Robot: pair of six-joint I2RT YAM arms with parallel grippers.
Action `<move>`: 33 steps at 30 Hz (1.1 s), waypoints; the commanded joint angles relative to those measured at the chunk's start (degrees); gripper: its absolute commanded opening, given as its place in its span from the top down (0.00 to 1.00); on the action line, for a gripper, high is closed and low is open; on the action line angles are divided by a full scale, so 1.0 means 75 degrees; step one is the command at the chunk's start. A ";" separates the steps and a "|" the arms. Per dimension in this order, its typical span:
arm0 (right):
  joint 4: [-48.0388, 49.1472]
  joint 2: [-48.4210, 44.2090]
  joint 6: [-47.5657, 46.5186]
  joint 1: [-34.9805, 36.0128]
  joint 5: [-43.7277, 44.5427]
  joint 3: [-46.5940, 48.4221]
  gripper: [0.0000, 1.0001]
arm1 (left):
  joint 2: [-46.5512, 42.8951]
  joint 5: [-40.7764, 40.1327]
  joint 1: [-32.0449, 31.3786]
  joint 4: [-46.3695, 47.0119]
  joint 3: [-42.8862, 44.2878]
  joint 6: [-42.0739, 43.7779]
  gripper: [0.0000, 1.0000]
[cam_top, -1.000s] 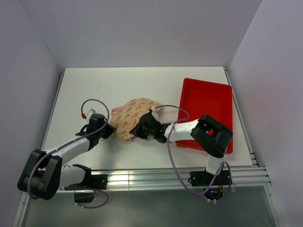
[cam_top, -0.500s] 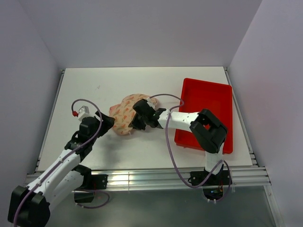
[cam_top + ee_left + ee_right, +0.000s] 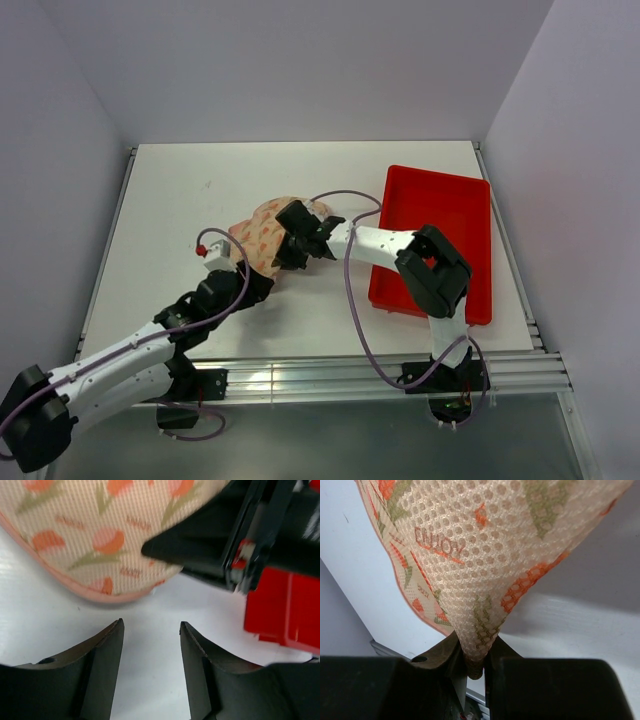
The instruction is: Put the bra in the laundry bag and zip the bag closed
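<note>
The laundry bag (image 3: 258, 232), cream-pink with an orange tulip print, lies at the middle of the white table. My right gripper (image 3: 287, 254) is shut on a fold of its mesh fabric at the right edge. In the right wrist view the bag (image 3: 495, 540) hangs in a cone pinched between the jaws of the right gripper (image 3: 475, 656). My left gripper (image 3: 260, 284) stands open just in front of the bag's near edge. In the left wrist view the left gripper (image 3: 151, 630) has only bare table between its fingers, a little short of the bag's pink rim (image 3: 100, 592). The bra is out of view.
A red plastic tray (image 3: 470, 200) sits at the right side of the table, right behind the right arm's forearm. The tray (image 3: 285, 605) also shows past the right gripper in the left wrist view. Grey walls close in the table at the back and both sides.
My left gripper has let go of the bag's left edge, opened, and swung round to the bag's near side. The right gripper has pulled the bag a little back.
</note>
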 commanded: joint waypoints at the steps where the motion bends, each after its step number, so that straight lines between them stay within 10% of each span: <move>1: -0.0542 0.0147 -0.0268 -0.0128 0.0003 0.0346 1.00 | 0.0430 -0.0391 -0.0543 0.0789 -0.0144 -0.0222 0.45; 12: -0.0683 0.0112 -0.0291 -0.0175 -0.0150 0.0463 1.00 | 0.2925 -0.0801 -0.1084 0.2254 0.0313 -0.0398 0.45; 33: -0.0730 -0.0040 -0.0303 -0.0210 -0.0209 0.0241 1.00 | 0.3900 -0.1094 -0.1095 0.3251 0.0618 0.0036 0.48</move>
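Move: The zip pull at the laundry bag's near corner seems to lie about 5 cm ahead of the left hand, 4 cm to its right and some 5 cm lower. The right fingertips, pinching that corner, are about 6 cm ahead of the left hand, 3 cm to its right and 4 cm lower; the bag's middle is roughly 12 cm ahead, 2 cm right and 8 cm below. From the right hand, the pull is about 2 cm back, level sideways and 2 cm lower. The left hand, its fingers staying about half open, sinks some 6 cm while sliding right and slightly back, then rises a couple of centimetres and works forward and farther right, ending about 5 cm right of its start, just short of the zipped edge and pull beneath the right fingertips. The right hand stays in place and keeps its pinch on the bag's corner, holding the edge up off the table for the left fingers; whether these touch the edge can't be seen. ##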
